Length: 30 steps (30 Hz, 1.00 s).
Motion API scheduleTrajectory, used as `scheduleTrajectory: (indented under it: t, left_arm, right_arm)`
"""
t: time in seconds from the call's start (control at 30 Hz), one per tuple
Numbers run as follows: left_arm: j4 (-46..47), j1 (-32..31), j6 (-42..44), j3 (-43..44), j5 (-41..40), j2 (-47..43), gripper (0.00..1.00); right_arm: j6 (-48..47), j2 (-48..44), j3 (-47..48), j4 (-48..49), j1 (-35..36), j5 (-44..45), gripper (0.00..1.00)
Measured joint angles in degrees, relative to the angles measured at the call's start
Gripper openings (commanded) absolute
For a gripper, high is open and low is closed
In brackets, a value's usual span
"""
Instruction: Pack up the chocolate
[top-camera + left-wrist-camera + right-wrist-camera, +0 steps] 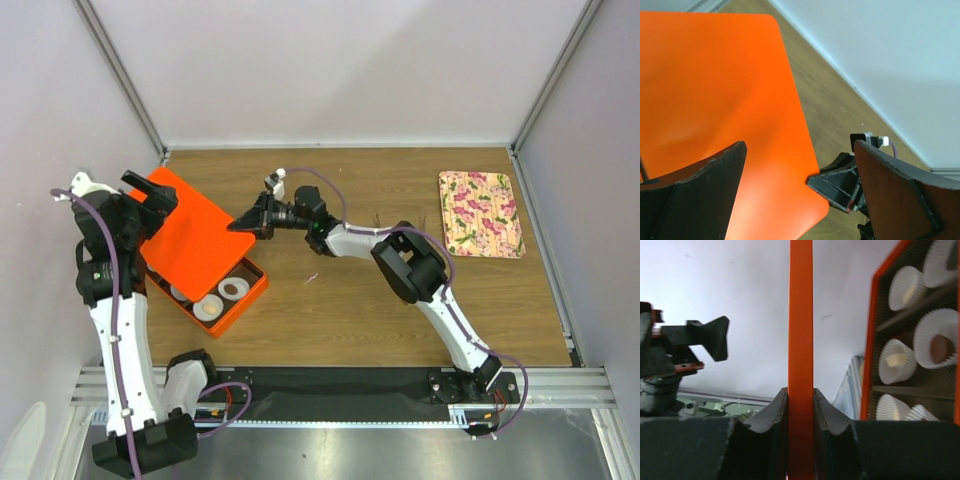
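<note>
The orange box (240, 313) stands at the table's left, with white paper cups in its compartments. A dark brown chocolate (940, 348) sits in one cup and a pale tan chocolate (897, 360) in another; from above, the brown chocolate (233, 289) shows in the uncovered end. The flat orange lid (190, 235) hangs tilted over the box. My right gripper (800, 390) is shut on the lid's (800, 315) edge, at its right corner (245, 222). At the lid's (715, 100) far left corner, my left gripper (150, 195) stands open, both fingers above the lid, touching nothing.
A floral-patterned plate (481, 213) lies at the back right of the wooden table. White walls with metal posts close in the back and sides. In the left wrist view the right gripper (837, 187) shows just past the lid's corner.
</note>
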Motion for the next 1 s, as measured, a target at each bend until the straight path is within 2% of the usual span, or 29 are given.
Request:
scheduleTrajectory:
  t: [0.3, 0.63, 1.0]
  left_arm:
    - [2.82, 0.0, 0.33, -5.01, 0.04, 4.0, 0.95]
    - [7.41, 0.0, 0.5, -9.88, -0.11, 13.29, 0.95]
    - [9.75, 0.0, 2.43, -10.54, -0.17, 18.47, 0.95]
  right_arm:
    - [-1.97, 2.54, -1.31, -8.55, 2.82, 3.67, 0.0]
    - [-1.51, 2.54, -4.83, -8.41, 3.37, 6.08, 0.0]
    - [0.26, 2.54, -7.82, -4.28, 3.13, 6.49, 0.0]
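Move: The right hand grips the lid's right edge, with the lid's middle about 11 cm to its left; the box it is taken to lies roughly 8 cm back, 9 cm left and 15 cm below. An uncovered paper cup in it sits some 9 cm back and 4 cm left of that hand, as low. From the open left hand the lid's middle is about 2 cm back, 1 cm right and 11 cm below; the box is 6 cm back, 1 cm right, 26 cm below. Right hand lowers the gripped lid about 10 cm towards the box; left, open, sinks some 15 cm, tipping down. ##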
